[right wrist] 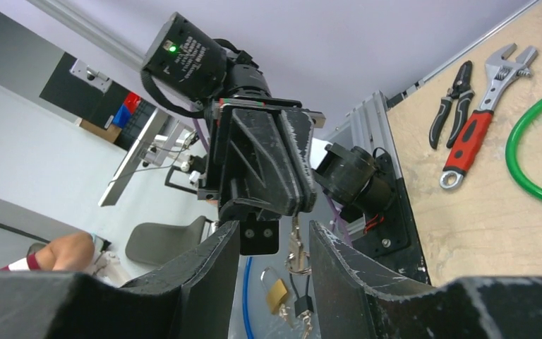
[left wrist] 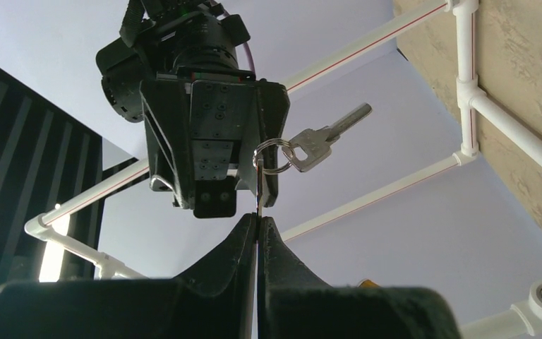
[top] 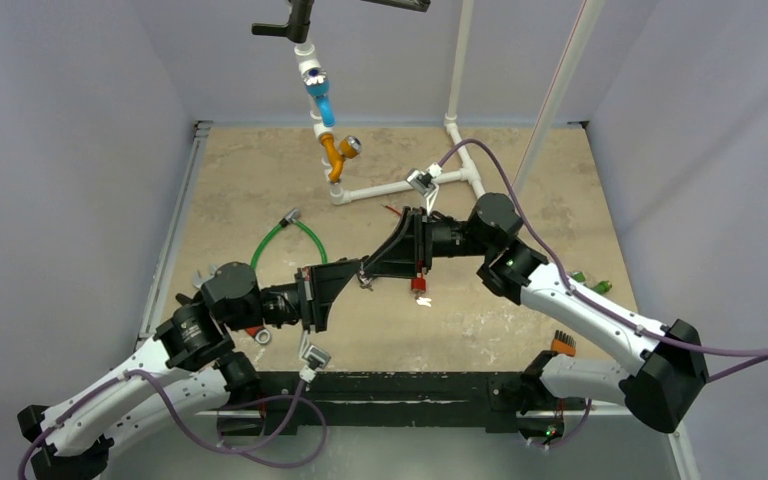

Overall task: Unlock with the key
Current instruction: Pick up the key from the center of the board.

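Observation:
My left gripper (left wrist: 258,222) is shut on the thin blade of a silver key (left wrist: 260,199). It holds the key up in mid-air over the middle of the table. A key ring (left wrist: 274,155) with a second key (left wrist: 324,140) hangs from it. My right gripper (right wrist: 275,233) faces the left one tip to tip and is open. The ring is at one of its fingers, and the hanging key (right wrist: 296,244) dangles outside them. In the top view both grippers meet around the key (top: 365,279). A brass padlock (right wrist: 276,293) and a small black lock (right wrist: 303,304) show far beyond; where they rest is unclear.
A small red item (top: 420,287) lies on the table under the right gripper. A green hose loop (top: 290,238), an adjustable wrench (right wrist: 483,106) and pliers (right wrist: 448,106) lie at the left. A white pipe frame (top: 400,185) with orange and blue valves (top: 332,150) stands at the back.

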Controlling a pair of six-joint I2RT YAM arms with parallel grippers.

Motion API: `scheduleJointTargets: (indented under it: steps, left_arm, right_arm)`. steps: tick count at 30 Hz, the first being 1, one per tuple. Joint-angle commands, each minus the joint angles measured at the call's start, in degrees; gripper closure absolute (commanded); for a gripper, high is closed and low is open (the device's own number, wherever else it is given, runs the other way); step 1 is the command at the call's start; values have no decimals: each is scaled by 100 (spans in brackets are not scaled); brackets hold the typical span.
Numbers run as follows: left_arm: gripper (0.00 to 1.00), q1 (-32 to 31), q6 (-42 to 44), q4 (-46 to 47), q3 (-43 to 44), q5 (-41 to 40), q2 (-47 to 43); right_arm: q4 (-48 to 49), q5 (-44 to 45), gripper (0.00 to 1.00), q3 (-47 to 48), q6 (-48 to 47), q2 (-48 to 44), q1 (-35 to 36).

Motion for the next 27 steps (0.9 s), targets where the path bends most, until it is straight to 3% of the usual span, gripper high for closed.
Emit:
scheduleJointTargets:
  steps: [1, 7, 13, 19, 20, 23, 26, 27]
  left_arm:
    - [100, -89, 382, 366, 312, -135, 75]
    - [100, -145, 370, 460, 328, -222, 126]
    - [100, -171, 401, 490, 321, -237, 134]
    - [100, -183, 197, 620, 247, -326, 144]
    - [90, -183, 69, 631, 257, -412, 162]
    - [33, -185, -714, 577, 394, -874, 239]
    - [10, -181, -2071, 263, 820, -1590, 347]
    - [7, -174, -2630, 84, 1037, -1873, 409]
  right_arm:
    - [233, -208, 60, 7, 16, 61, -5]
    - [188, -253, 66, -34, 0, 118, -7]
    - [230, -249, 100, -63, 24, 113, -5]
    - [289, -261, 100, -50, 63, 3, -5]
    - [274, -240, 100, -59, 56, -21, -10]
    - [-229, -108, 100, 16, -277, -111, -60]
    - [-1027, 37, 100, 193, -798, -166, -133]
    - [-1291, 111, 100, 244, -966, -183, -159]
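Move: The key is still pinched in the left gripper, its blade end between those fingers: its middle lies about 2 cm to the left hand's right, level in the other directions. From the right hand, half open around the bow end, it is some 2 cm left and 2 cm lower. The spare key hangs from the ring about 5 cm below the right hand, 1 cm back and 1 cm left. The red lock lies on the board roughly 10 cm ahead and 11 cm right of the right hand, some 33 cm down. Lower the right gripper about 1 cm over the key's bow while the left gripper lifts the key roughly 1 cm up to it, then shut the right fingers on the bow end. Once they have their pinch, open the left fingers wide and draw that hand some 2 cm forward off the blade, letting the right hand sink slightly at the end. ##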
